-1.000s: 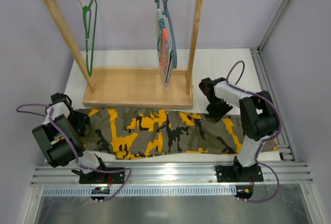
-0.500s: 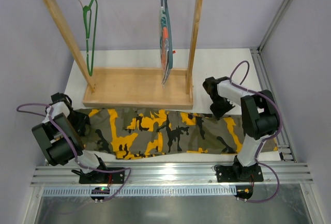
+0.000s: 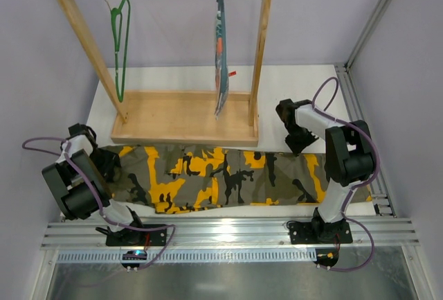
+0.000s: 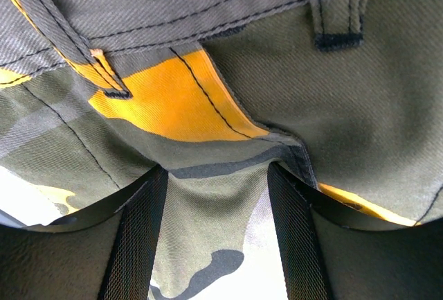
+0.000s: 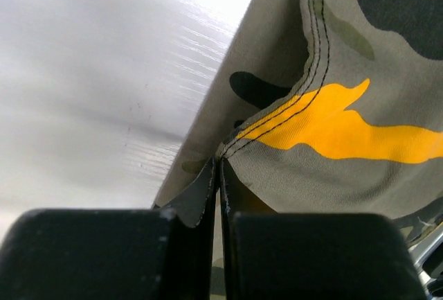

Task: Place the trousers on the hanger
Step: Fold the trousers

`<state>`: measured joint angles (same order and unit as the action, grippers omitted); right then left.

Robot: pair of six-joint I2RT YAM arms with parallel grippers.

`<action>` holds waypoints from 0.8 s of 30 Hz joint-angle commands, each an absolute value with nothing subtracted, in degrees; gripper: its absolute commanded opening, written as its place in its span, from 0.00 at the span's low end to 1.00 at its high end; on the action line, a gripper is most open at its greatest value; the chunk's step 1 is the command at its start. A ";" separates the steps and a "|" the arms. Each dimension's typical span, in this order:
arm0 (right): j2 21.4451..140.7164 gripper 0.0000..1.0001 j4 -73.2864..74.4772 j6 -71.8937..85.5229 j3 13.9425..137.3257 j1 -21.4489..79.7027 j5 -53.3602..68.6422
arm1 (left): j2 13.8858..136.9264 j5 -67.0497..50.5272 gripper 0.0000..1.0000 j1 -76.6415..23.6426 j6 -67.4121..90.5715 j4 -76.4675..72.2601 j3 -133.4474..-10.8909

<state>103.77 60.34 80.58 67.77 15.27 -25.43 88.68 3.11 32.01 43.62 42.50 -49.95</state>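
The camouflage trousers [image 3: 228, 179] lie flat and stretched along the near part of the table, waist to the left. The thin green hanger [image 3: 120, 43] hangs on the left of the wooden rack's bar, far from both grippers. My left gripper [image 3: 104, 163] sits low on the waist end. In the left wrist view [image 4: 216, 172] its fingers [image 4: 142, 237] stand wide apart with a raised fold of the trousers [image 4: 208, 99] between them. My right gripper [image 3: 299, 140] is at the far edge of the leg and is shut [image 5: 220, 165] on the stitched trouser edge [image 5: 297, 106].
The wooden rack [image 3: 183, 116] stands on its base just behind the trousers. A grey-blue hanger with a striped cloth [image 3: 221, 50] hangs edge-on near the rack's right post. A metal rail [image 3: 228, 234] runs along the near edge, and white table [image 5: 104, 71] shows beside the leg.
My right gripper has moved a little to the right along the far edge of the leg. The striped cloth on its hanger has swung edge-on. The left arm has not moved.
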 commanded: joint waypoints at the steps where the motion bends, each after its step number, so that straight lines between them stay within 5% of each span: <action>1: 103.71 0.04 58.03 76.22 70.05 14.15 -32.96 | 91.41 9.49 0.61 32.70 43.95 40.69 -49.22; 7: 103.54 0.06 53.18 66.46 70.41 14.06 -31.11 | 89.92 10.81 0.62 32.78 43.86 41.92 -50.27; 13: 98.98 0.32 56.34 64.69 69.61 11.78 -33.74 | 89.12 10.64 0.62 32.70 44.21 41.22 -49.66; 24: 90.34 0.43 50.79 57.30 63.10 -14.90 -31.21 | 91.76 6.85 0.62 32.70 44.12 40.43 -49.31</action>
<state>90.37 52.03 59.24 64.47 -8.67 -31.29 90.02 4.71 32.01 44.56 43.55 -51.09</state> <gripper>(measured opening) 0.431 0.617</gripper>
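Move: The right hand already pinches the far edge of the right-hand trouser leg; the far corner of that leg's hem, the next thing it heads for, lies about 20 cm to its right, level ahead and some 2 cm lower. The near hem corner lies about 23 cm right and 14 cm back, the rack base's near right corner some 12 cm left and 3 cm ahead. From the left hand, the far hem corner is roughly 79 cm right and 6 cm ahead. Keeping its pinch, the right hand draws the leg's far edge forward about 2.5 cm while turning some 10 degrees counter-clockwise, then opens to a bit under half and lets go of the cloth. It sweeps right along that edge towards the far hem corner, about 14 cm and speeding up, rising some 5 cm and turning back clockwise, while the left hand stays put with part-open fingers still pressing down on the waist end. ##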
